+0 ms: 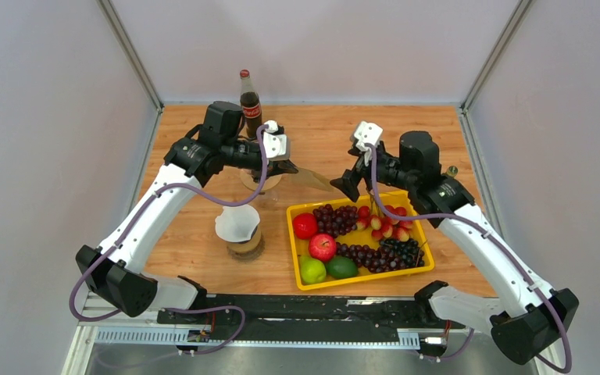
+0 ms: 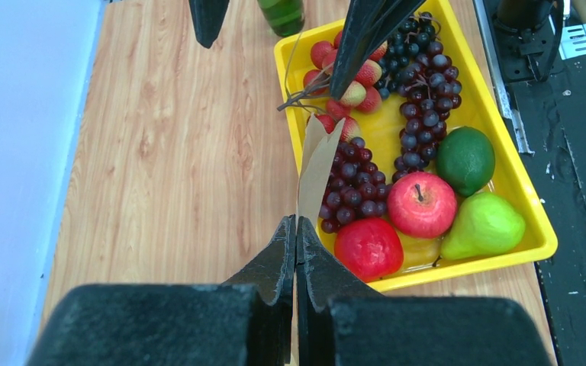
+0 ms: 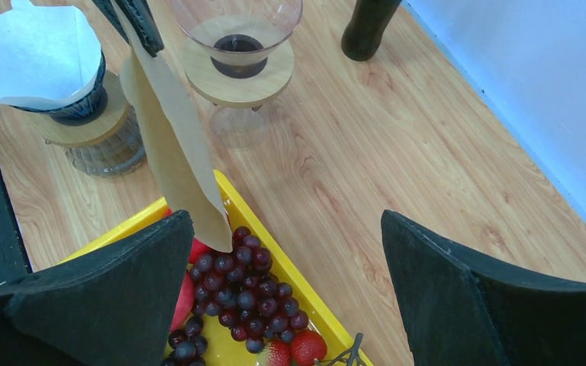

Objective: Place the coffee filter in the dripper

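Note:
My left gripper [image 1: 292, 168] is shut on one corner of a brown paper coffee filter [image 1: 313, 180]. It holds the filter in the air between the empty glass dripper [image 1: 261, 180] and the yellow tray. In the left wrist view the filter [image 2: 317, 171] sticks out from the closed jaws [image 2: 296, 229]. In the right wrist view the filter [image 3: 172, 145] hangs down beside the empty dripper on its wooden ring [image 3: 236, 46]. My right gripper [image 1: 344, 186] is open and empty, with the filter's free end by its left finger [image 3: 122, 282].
A second dripper holding a white filter [image 1: 238, 225] stands on a glass carafe in front of the empty one. A yellow tray [image 1: 359, 283] holds grapes, apples, lychees, a lime and a pear. A cola bottle [image 1: 249, 105] stands at the back.

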Action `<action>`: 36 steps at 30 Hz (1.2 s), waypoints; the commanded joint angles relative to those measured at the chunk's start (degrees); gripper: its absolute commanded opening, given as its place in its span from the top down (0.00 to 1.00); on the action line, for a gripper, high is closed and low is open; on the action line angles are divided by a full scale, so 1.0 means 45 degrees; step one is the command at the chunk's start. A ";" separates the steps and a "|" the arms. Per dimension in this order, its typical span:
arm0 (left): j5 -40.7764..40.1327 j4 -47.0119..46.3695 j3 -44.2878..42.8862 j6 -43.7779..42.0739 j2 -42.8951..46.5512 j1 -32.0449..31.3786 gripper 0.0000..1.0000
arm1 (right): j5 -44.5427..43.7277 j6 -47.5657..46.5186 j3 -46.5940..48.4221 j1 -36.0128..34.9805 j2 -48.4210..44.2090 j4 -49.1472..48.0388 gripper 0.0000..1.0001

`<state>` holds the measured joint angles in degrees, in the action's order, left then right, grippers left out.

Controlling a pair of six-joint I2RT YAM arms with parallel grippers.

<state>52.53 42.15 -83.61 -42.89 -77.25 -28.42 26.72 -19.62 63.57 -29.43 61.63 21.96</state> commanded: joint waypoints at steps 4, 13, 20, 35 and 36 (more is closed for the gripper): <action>0.0361 -0.0285 -0.0291 -0.0021 0.0260 -0.0058 1.00 | 0.0047 -0.0052 0.0131 -0.0013 0.0408 -0.0794 0.00; 0.0529 -0.0285 -0.0288 -0.0056 0.0314 -0.0064 1.00 | 0.0680 0.0140 0.0261 -0.0023 0.1029 -0.1312 0.00; 0.0617 -0.0290 -0.0288 -0.0095 0.0315 -0.0053 1.00 | 0.1953 0.0027 0.0327 -0.0022 0.1384 -0.1547 0.01; 0.0913 -0.0382 -0.0365 -0.0060 0.0119 -0.0115 1.00 | 0.4116 0.0411 0.1020 -0.0361 0.2886 -0.1949 0.43; 0.0877 -0.0382 -0.0365 -0.0058 0.0117 -0.0111 1.00 | 0.4152 0.0414 0.1028 -0.0372 0.2890 -0.1949 0.48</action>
<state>54.13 42.11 -83.61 -42.81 -77.25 -28.53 41.52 -18.04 65.19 -30.48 74.52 16.03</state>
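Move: The brown coffee filter, held by its far side in the left fingers, has its middle some 8 cm left of the open right hand, 2 cm back and about 2 cm lower. From the left hand that middle is some 5 cm right, level fore and aft, 2 cm below. From the right hand, the clear dripper stands about 21 cm left, 10 ahead and 19 down; the fruit tray's middle is 6 cm back, 5 right and 26 down. The right hand's rear finger comes up to the filter's free edge and seems to slip between the two paper leaves, as the hand goes about 5 cm left, sinking 3 to 4 cm after a slight early reach forward. Its wrist turns counter-clockwise by some 15 degrees and tips down a little, and late on the wide-open fingers close part way. The left hand keeps its pinch, almost still. ##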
